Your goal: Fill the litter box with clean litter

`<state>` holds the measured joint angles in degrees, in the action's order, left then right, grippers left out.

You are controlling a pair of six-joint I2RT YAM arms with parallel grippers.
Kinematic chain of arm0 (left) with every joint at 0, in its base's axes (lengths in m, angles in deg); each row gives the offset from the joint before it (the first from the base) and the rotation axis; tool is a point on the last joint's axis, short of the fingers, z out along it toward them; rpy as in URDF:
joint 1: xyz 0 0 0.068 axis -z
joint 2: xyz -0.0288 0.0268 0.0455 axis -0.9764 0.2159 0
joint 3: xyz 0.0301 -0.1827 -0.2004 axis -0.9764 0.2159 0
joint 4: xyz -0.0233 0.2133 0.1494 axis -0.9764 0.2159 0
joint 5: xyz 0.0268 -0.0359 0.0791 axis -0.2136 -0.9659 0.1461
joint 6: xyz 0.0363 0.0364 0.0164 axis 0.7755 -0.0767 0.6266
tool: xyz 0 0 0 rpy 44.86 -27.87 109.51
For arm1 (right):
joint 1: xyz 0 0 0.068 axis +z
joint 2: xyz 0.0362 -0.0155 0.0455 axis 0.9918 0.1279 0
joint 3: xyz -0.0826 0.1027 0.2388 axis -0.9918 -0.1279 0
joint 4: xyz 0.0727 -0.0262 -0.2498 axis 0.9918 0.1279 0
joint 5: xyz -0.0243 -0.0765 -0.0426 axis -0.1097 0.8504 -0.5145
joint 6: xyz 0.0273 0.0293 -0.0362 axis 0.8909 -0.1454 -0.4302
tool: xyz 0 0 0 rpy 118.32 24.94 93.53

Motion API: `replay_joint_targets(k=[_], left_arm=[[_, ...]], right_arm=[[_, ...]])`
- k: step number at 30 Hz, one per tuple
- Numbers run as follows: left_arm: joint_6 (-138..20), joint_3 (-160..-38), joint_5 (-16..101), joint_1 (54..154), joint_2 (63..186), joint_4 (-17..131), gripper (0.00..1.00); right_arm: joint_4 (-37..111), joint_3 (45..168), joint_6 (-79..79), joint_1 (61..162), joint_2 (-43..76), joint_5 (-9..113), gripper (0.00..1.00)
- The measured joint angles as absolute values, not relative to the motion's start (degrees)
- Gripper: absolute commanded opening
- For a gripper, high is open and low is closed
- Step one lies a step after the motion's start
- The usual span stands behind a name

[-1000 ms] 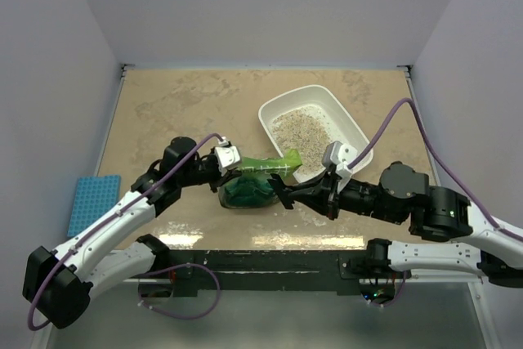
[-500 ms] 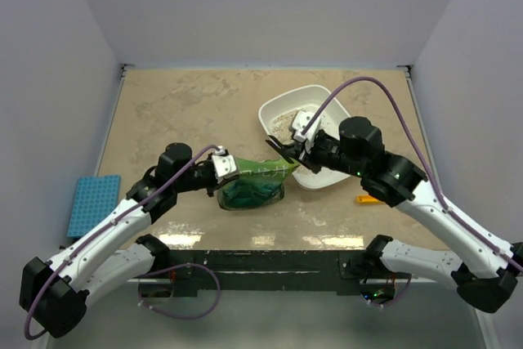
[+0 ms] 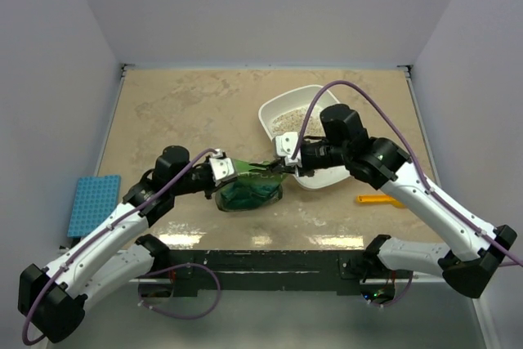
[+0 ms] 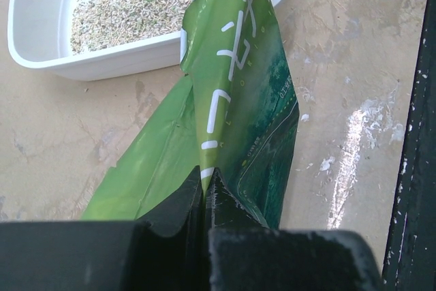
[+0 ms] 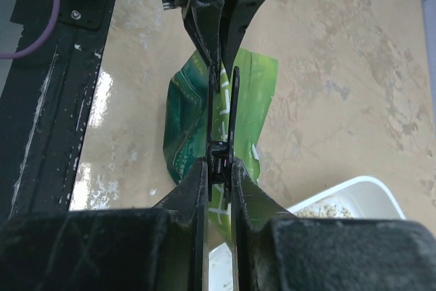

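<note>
The white litter box (image 3: pixel 270 112) stands right of centre with clean litter (image 3: pixel 286 123) in it. A green bag (image 3: pixel 249 191) sits in front of it, its top pulled into a flat strip. My left gripper (image 3: pixel 222 171) is shut on the strip's left end; the fingertips (image 4: pixel 216 189) pinch the green fold (image 4: pixel 231 86), with the box (image 4: pixel 41 59) and litter (image 4: pixel 122 5) beyond. My right gripper (image 5: pixel 219 161) is shut on a black spring clip (image 5: pixel 219 117) whose long arms run along the bag (image 5: pixel 187 127) toward the left gripper (image 5: pixel 219 76). I cannot tell whether the clip bites the bag.
An orange stick (image 3: pixel 381 199) lies on the table right of the bag, under my right arm. A blue rack (image 3: pixel 92 204) sits beyond the table's left edge. The black front rail (image 3: pixel 270 259) runs along the near edge.
My right arm came down, swung over the litter box and brought its gripper to the bag strip's right end. The left jaws tightened on the bag.
</note>
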<state>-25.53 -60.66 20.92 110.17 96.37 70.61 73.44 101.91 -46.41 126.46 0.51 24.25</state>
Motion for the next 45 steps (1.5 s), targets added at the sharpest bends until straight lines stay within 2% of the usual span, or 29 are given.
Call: replay_joint_targets(k=[32, 45], left_arm=[[-26.1, -60.7, 21.1, 110.2, 96.2, 70.9, 0.0], [-27.7, -60.7, 22.8, 110.3, 96.4, 70.3, 0.0]], right_arm=[[71.0, 102.7, -50.1, 123.8, 9.1, 19.7, 0.0], [70.0, 100.4, -50.1, 124.0, 10.7, 24.0, 0.0]])
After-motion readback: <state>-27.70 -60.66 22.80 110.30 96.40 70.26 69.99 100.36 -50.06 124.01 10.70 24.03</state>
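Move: My left hand pinches one end of the litter bag's folded top. The free stretch of fold to be clipped runs about 6 cm to its right and 3 cm ahead, a little lower. From my right hand, holding the black clip, that stretch lies some 4 cm forward, 4 cm left and 8 cm below. The bag's body hangs about 7 cm left, 1 cm back and 20 cm below; the litter box sits roughly 18 cm forward, 13 cm right and 24 cm below. I lower the clip onto the bag's folded top with my right hand, sinking about 6 cm and reaching some 4 cm forward, after a small early shift left, so its open jaws come down on either side of the green strip. My right fingers keep their squeeze on the clip's handles; my left hand stays put, still pinching the fold taut. ##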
